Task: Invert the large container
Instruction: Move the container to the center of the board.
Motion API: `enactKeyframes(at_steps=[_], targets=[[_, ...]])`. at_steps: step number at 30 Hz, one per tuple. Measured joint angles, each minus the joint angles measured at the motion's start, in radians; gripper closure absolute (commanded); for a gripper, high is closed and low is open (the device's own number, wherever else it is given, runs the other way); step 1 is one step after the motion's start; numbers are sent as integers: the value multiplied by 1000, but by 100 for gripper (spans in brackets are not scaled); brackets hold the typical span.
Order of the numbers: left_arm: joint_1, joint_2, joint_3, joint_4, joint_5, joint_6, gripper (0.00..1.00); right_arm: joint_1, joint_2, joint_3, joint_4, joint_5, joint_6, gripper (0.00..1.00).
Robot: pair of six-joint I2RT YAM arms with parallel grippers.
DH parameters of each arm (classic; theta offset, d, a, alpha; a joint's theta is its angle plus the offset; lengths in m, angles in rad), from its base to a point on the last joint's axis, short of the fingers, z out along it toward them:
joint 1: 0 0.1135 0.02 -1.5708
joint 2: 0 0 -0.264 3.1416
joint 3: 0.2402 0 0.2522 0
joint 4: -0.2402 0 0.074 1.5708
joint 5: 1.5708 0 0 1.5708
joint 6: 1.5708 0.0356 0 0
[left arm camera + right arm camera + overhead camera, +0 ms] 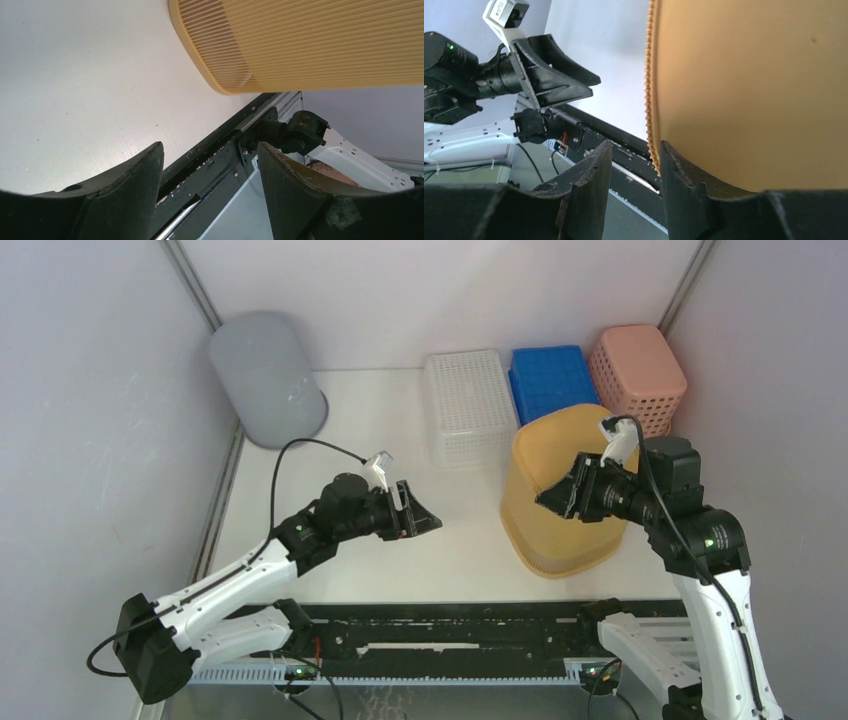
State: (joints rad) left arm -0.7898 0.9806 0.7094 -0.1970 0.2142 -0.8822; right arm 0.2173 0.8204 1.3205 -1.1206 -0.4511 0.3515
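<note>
The large container (560,525) is a yellow ribbed basket standing right of centre on the white table, its smooth flat face up and tilted toward the back. My right gripper (548,498) is at its upper left side, jaws part shut. In the right wrist view the gap of the right gripper (634,150) has the container's toothed edge in it. The container's smooth face (749,90) fills the right, its toothed edge against one fingertip (666,150). My left gripper (425,520) is open, left of the container and apart from it. Between the open left gripper (210,150) fingers only the rail shows, the container (310,45) above.
A grey bin (268,380) lies at the back left. A white basket (470,405), a blue one (552,380) and a pink one (638,375) stand along the back, close behind the container. A black rail (450,635) runs along the near edge.
</note>
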Motion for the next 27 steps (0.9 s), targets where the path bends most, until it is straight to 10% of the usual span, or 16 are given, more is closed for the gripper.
enactKeyframes(at_steps=[27], targets=[[2,-63,2,-58,-30,2,26,238,174,-27,247,-49,141,52]])
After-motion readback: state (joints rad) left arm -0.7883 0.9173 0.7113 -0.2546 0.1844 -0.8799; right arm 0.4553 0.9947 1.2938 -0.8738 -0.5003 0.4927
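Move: The upturned yellow container's middle lies about 6 cm to the right of the right gripper, some 4 cm ahead and 15 cm below it. The white basket stands about 26 cm ahead and 13 cm to the left of this gripper, the blue box some 27 cm ahead and 3 cm to its right, both around 26 cm lower. From the left gripper, the container is about 27 cm to the right, 2 cm ahead and 5 cm lower. Keep the right fingertips at the left rim of the container's upturned base and drag the container left towards the centre of the board, some 7 to 8 cm of hand travel. Stay level; ease back slightly at first, then curve forward by about 3 cm, swinging the wrist some 12 degrees counter-clockwise with the fingers left half open. ##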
